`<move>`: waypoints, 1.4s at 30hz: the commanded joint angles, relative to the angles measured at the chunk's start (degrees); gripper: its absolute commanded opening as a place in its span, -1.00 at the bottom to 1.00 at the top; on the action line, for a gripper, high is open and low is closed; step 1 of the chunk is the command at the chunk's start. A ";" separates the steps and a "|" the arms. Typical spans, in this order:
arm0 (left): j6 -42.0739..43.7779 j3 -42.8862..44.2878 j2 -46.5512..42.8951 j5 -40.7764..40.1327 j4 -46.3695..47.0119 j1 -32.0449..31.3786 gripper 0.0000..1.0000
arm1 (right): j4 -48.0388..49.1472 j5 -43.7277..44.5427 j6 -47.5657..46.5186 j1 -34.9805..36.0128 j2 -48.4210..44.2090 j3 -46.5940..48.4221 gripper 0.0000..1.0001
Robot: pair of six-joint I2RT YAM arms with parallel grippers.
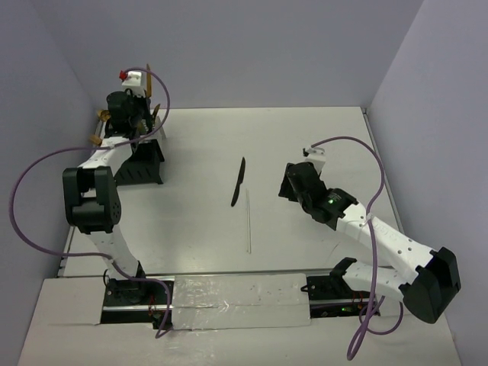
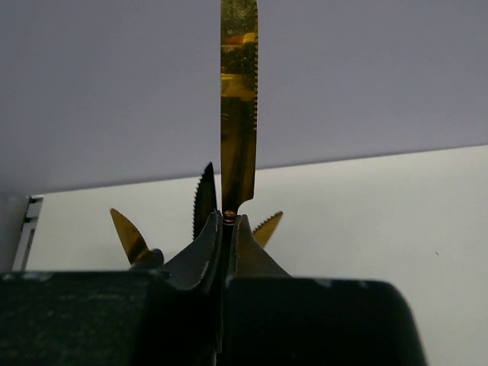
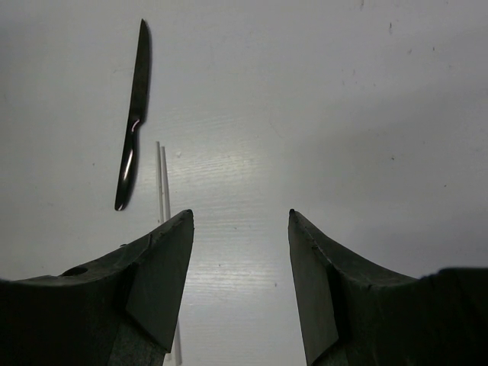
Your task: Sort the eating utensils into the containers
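At the far left stands the black caddy [image 1: 145, 171], with my left gripper [image 1: 139, 110] above it. That gripper [image 2: 227, 221] is shut on a gold-bladed knife [image 2: 239, 114] just below the blade, which points straight up; its handle is hidden. Behind the fingers, tips of other knives [image 2: 128, 235] stick up, one of them dark and serrated [image 2: 204, 198]. An all-dark knife [image 1: 239, 181] lies flat mid-table, also seen in the right wrist view [image 3: 133, 122]. My right gripper [image 1: 293, 183] hovers to its right, open [image 3: 240, 217], with nothing between the fingers.
Two thin white sticks lie just near of the dark knife, running toward the arms; they show beside my right gripper's left finger [image 3: 162, 183]. Gold utensil heads [image 1: 97, 116] poke out at the caddy's left. Walls close the table at the back and sides.
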 commanded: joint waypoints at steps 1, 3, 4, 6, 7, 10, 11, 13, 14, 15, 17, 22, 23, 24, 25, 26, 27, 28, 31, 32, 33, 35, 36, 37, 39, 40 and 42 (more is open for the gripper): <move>1.99 -0.22 0.51 1.56 12.81 1.29 -1.00 | 0.27 2.24 1.34 -0.25 -2.08 1.23 0.20; 2.08 -1.01 1.04 1.48 13.34 1.55 -1.00 | 0.01 2.50 1.78 -0.25 -2.26 0.70 0.20; 1.99 -2.32 1.13 1.56 13.95 1.90 -1.00 | -0.08 2.59 2.13 -0.25 -2.61 0.70 0.20; 1.99 -3.82 1.13 1.91 14.49 2.25 -1.00 | -0.34 2.76 2.31 -0.25 -2.70 0.61 0.20; 1.82 -4.96 0.95 2.26 14.23 2.51 -1.00 | -0.52 2.94 2.14 -0.34 -2.79 0.70 0.20; 1.82 -7.16 0.16 4.11 13.43 2.61 -1.00 | -0.61 3.29 1.61 -0.25 -2.26 1.14 0.20; 1.73 -7.69 0.07 4.46 13.35 2.61 -1.00 | -0.52 3.20 1.43 -0.25 -2.00 1.49 0.20; 1.82 -8.75 -0.19 4.55 13.17 2.61 -1.00 | -0.35 2.77 1.00 -0.25 -0.86 2.01 0.20; 2.08 -8.84 -0.19 4.64 12.21 2.61 -1.00 | -0.17 2.59 0.82 -0.25 -0.42 2.63 0.20; 2.08 -8.93 -0.28 4.64 11.68 2.69 -0.87 | -0.08 2.41 0.73 -0.25 -0.07 2.98 0.20; 2.08 -9.54 -0.54 4.82 11.06 2.87 -0.64 | 0.18 1.80 0.47 -0.25 0.90 3.60 0.20; 0.94 -8.84 -1.95 6.22 7.90 3.57 0.00 | 0.88 1.27 0.03 -0.25 1.70 3.69 0.20; 0.68 -8.58 -2.21 6.48 7.37 3.57 0.06 | 0.97 1.18 -0.15 -0.25 1.70 3.60 0.20; 0.41 -8.40 -2.74 6.66 6.50 3.66 0.09 | 1.06 1.18 0.03 -0.34 1.70 3.51 0.20; 0.15 -8.40 -3.09 7.18 6.05 3.75 0.12 | 1.32 1.10 -0.06 -0.25 1.61 3.25 0.20; 0.06 -8.40 -3.44 7.19 5.70 3.75 0.14 | 1.50 1.09 0.03 -0.25 1.61 3.07 0.20; -0.11 -8.31 -4.05 7.19 4.74 3.75 0.15 | 1.67 1.01 0.20 -0.34 1.35 2.90 0.20; -0.20 -8.23 -4.32 7.19 4.12 3.75 0.15 | 2.11 1.01 0.12 -0.25 1.26 2.37 0.20; 0.14 -6.56 -5.64 7.19 0.01 3.75 0.16 | 3.95 0.83 0.29 -0.25 0.38 0.53 0.20; 0.23 -5.77 -6.60 7.36 -1.49 3.66 0.16 | 4.57 0.57 0.20 -0.34 0.20 0.09 0.20; 0.32 -3.94 -7.13 7.37 -3.34 3.49 0.17 | 5.19 -0.30 -0.15 -0.34 0.11 -0.35 0.21; 0.41 -1.65 -8.18 7.19 -10.54 3.13 0.17 | 6.50 -1.36 -1.02 -0.34 0.64 -0.71 0.21; 0.32 1.06 -9.23 7.19 -13.43 2.87 0.16 | 6.77 -1.89 -1.98 -0.51 1.95 -0.45 0.21; 0.15 2.40 -9.77 7.36 -16.68 2.00 0.17 | 6.95 -2.94 -2.43 -0.60 2.66 0.51 0.21; 0.06 5.21 -11.70 8.07 -26.18 0.24 0.16 | 6.95 -4.09 -3.40 -0.69 5.38 1.92 0.21; 0.06 5.66 -12.58 7.63 -28.73 -1.68 0.16 | 7.04 -5.22 -3.66 -0.69 6.17 3.50 0.21; 0.85 6.98 -14.77 5.10 -36.38 -6.24 0.15 | 7.21 -6.28 -3.67 -0.69 8.02 4.65 0.21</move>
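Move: The left hand holds the golden knife, blade up, over the right rear compartment, whose middle is about 2 cm left, 1 cm back and 16 cm down. The left rear compartment lies some 9 cm left of it; the black bin is 12 cm back and 6 cm left of the hand. From the right hand, the table knife is about 10 cm ahead, 15 cm left and 16 cm down, and the right rear compartment 28 cm ahead, 44 cm left and 10 cm down. Shift the left gripper a couple of centimetres left, then lower the upright golden knife about 6 cm, handle first, into the right rear compartment, easing slightly back. Open the fingers to let go near the bottom, then draw back and rise some 8 cm, veering right. Late on, ease the open right gripper a little left, down and forward towards the table knife. ##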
